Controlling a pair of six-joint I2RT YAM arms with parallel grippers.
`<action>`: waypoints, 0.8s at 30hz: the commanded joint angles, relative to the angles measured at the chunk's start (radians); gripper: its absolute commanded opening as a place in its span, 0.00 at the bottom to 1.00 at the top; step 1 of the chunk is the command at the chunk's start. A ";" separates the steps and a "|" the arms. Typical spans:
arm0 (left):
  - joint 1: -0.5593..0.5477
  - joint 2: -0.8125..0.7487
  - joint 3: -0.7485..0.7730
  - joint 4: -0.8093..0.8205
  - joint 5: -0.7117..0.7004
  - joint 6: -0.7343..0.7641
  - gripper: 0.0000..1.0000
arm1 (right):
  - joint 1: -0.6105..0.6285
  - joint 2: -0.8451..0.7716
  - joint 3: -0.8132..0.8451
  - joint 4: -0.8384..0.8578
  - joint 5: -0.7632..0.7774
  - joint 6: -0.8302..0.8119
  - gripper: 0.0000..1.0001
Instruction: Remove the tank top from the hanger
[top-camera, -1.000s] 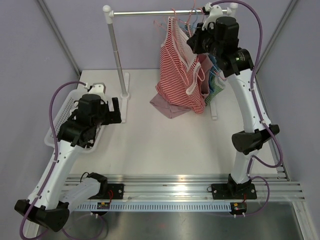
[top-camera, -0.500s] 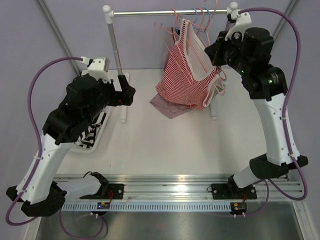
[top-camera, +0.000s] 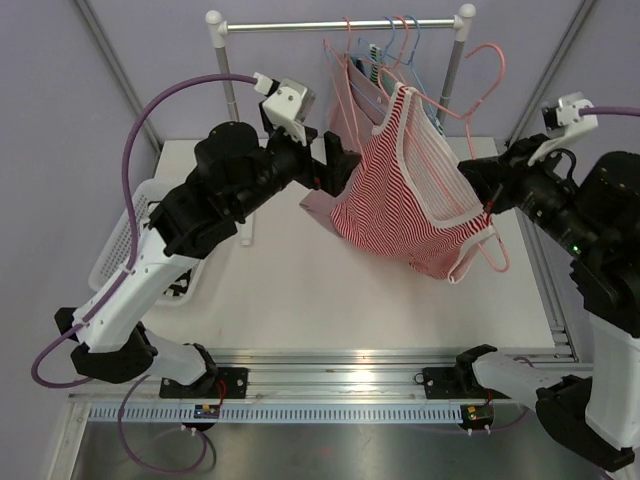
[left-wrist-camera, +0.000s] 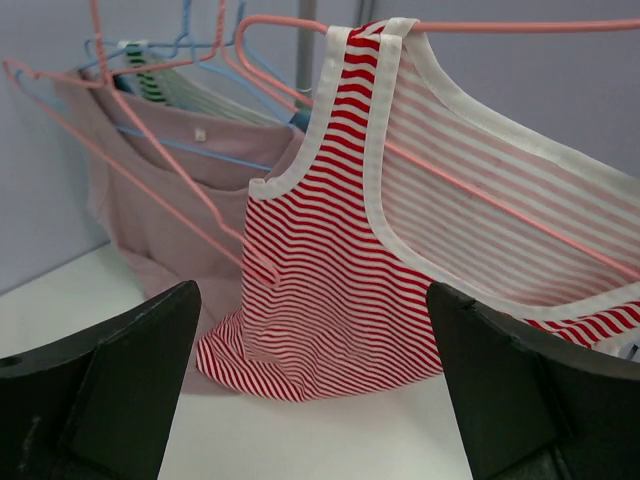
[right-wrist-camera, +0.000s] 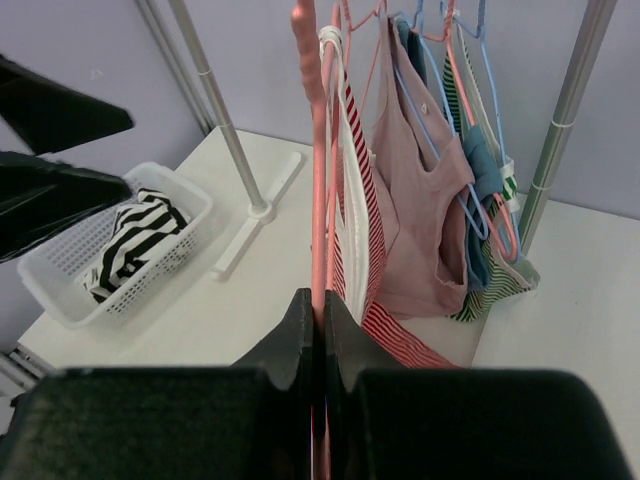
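Observation:
The tank top (top-camera: 405, 195), red-and-white striped with white trim, hangs on a pink hanger (top-camera: 481, 72) that is off the rail and held out over the table's right side. My right gripper (top-camera: 489, 200) is shut on the hanger's sloping shoulder; in the right wrist view the pink hanger (right-wrist-camera: 318, 170) runs up from between the shut jaws of that gripper (right-wrist-camera: 322, 308), with the tank top (right-wrist-camera: 354, 190) just to its right. My left gripper (top-camera: 334, 165) is open, just left of the shirt. In the left wrist view the tank top (left-wrist-camera: 340, 290) hangs ahead of the open left gripper (left-wrist-camera: 315, 400), apart from it.
The rail (top-camera: 340, 24) at the back holds pink and blue hangers with a dusty-pink garment (right-wrist-camera: 420, 200) and a green-striped one (right-wrist-camera: 500, 275). The rack's left pole (top-camera: 231, 100) stands behind my left arm. A white basket (top-camera: 118, 245) at the left holds a black-and-white striped garment (right-wrist-camera: 130, 240).
My right gripper has carried the hanger and tank top off the rail, forward and to the right. My left arm has risen and swung right, up to the shirt's left side.

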 joint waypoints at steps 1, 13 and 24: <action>-0.042 0.023 0.037 0.184 0.051 0.082 0.99 | -0.003 -0.051 0.032 -0.015 -0.051 0.029 0.00; -0.053 0.147 0.083 0.309 0.197 0.075 0.90 | -0.003 -0.083 0.009 -0.001 -0.257 0.054 0.00; -0.053 0.167 0.089 0.223 -0.029 0.124 0.02 | -0.003 -0.068 -0.042 0.033 -0.223 0.028 0.00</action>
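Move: Ahead and to the right of the open left hand, the red-striped tank top's far shoulder strap lies over its pink hanger, about 8 cm forward, 11 cm right and some 3 cm higher. An empty pink hanger is about 12 cm ahead, 3 cm right and 5 cm up; the mauve top hangs about 14 cm ahead, 4 cm right and 10 cm lower. From the right hand, that far strap is about 19 cm forward, 16 cm left and 2 cm up. Reaching about 8 cm rightward with open fingers, then easing some 3 cm forward as they close, the left hand pinches the striped top's far strap just below the hanger wire, fingertips tipped slightly up. The right hand keeps its pinch on the hanger's near shoulder, draws it back about 6 cm, and swings its fingers some 13 degrees counter-clockwise, bringing the strap towards the left hand. ##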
